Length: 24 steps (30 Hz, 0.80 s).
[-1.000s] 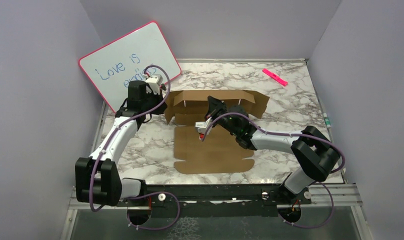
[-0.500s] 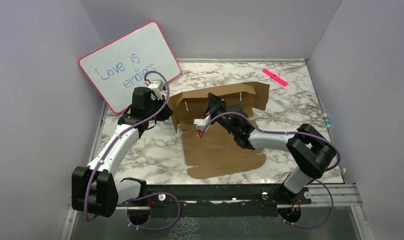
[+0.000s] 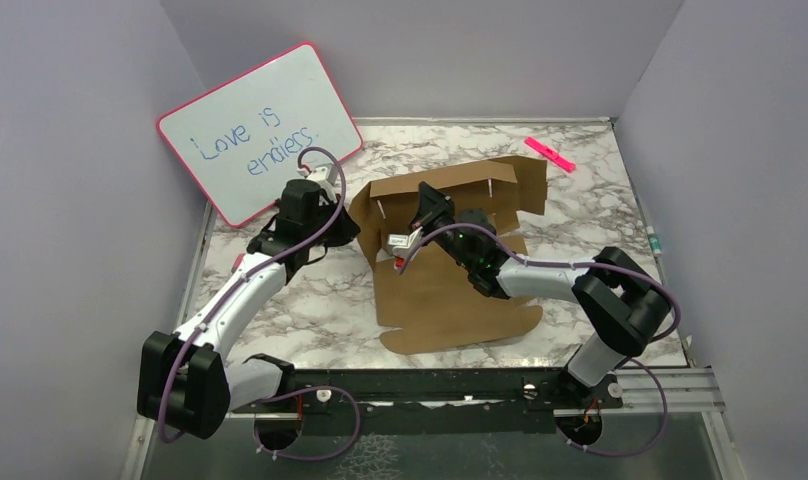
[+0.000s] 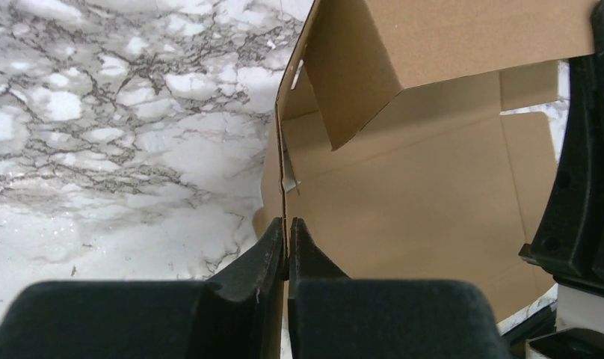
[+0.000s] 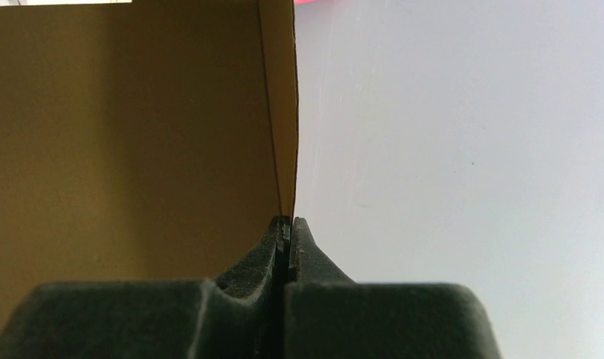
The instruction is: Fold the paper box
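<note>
The paper box (image 3: 450,295) is a brown cardboard sheet, its base flat on the marble and its back wall (image 3: 460,190) and side flaps raised. My left gripper (image 3: 348,228) is shut on the thin edge of the left side flap; in the left wrist view the fingertips (image 4: 287,226) pinch that edge, with the box's inside (image 4: 411,187) to the right. My right gripper (image 3: 423,202) is shut on the top edge of the back wall; in the right wrist view its tips (image 5: 288,221) clamp the cardboard edge (image 5: 280,112).
A pink-framed whiteboard (image 3: 260,125) leans at the back left, close behind the left arm. A pink marker (image 3: 550,153) lies at the back right. Purple walls enclose the marble table (image 3: 300,290) on three sides.
The left gripper has moved right and nearer and has closed on the left flap. The box has turned and slid to the right, with its back wall standing higher.
</note>
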Available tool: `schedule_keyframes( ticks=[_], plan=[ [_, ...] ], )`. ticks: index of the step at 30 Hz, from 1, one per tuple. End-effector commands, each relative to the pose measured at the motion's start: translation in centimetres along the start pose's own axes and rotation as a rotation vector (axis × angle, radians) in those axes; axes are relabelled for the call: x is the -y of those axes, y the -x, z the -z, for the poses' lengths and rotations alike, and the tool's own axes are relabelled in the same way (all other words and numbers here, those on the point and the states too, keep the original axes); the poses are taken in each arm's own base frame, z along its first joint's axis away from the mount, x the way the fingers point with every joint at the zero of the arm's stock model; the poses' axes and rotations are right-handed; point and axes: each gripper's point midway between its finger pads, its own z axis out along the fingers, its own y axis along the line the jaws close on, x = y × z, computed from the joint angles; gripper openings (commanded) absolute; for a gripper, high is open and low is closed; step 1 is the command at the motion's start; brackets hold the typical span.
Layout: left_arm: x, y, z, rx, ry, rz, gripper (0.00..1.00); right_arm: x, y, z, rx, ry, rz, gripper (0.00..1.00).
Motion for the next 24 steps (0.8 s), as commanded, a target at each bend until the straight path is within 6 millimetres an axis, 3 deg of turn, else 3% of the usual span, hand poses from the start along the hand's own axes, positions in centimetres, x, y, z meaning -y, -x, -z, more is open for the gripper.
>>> schedule_keyframes(
  ticks=[1,13,18,24],
  plan=[
    [2.2,4.4,0.6,0.123,-0.048,-0.044,0.05,0.3,0.7,0.1,0.017,-0.047,0.007,0.01],
    [4.3,3.1,-1.5,0.120,-0.068,-0.073,0.04,-0.4,1.8,1.3,0.063,-0.056,0.007,0.01],
    [5.0,1.1,-2.4,0.107,-0.047,-0.073,0.06,-0.9,1.9,1.8,0.054,-0.072,0.036,0.01],
    [4.4,-0.7,-2.4,0.129,-0.008,-0.075,0.09,-1.8,2.1,2.5,0.041,-0.062,0.062,0.01]
  ],
)
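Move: The left hand still pinches the near edge of the box's left side panel; the top flap's left end lies about 8 cm ahead, 3 cm to the right and a little above. From that hand the right gripper's tips are some 12 cm right and 9 cm ahead, and the box floor's middle roughly 17 cm right, 11 cm back and well below. The right hand grips the top flap's near edge, its left end about 9 cm to the left and level with it. The left hand, still holding the side panel, rises a centimetre or so and sinks back, then sweeps about 5 cm to the right towards the right hand, drawing the panel's near edge inward, its fingers loosening only a trace. Meanwhile the right hand keeps its shut pinch on the top flap's near edge and eases some 3 cm down, back and to the right, barely turning. ##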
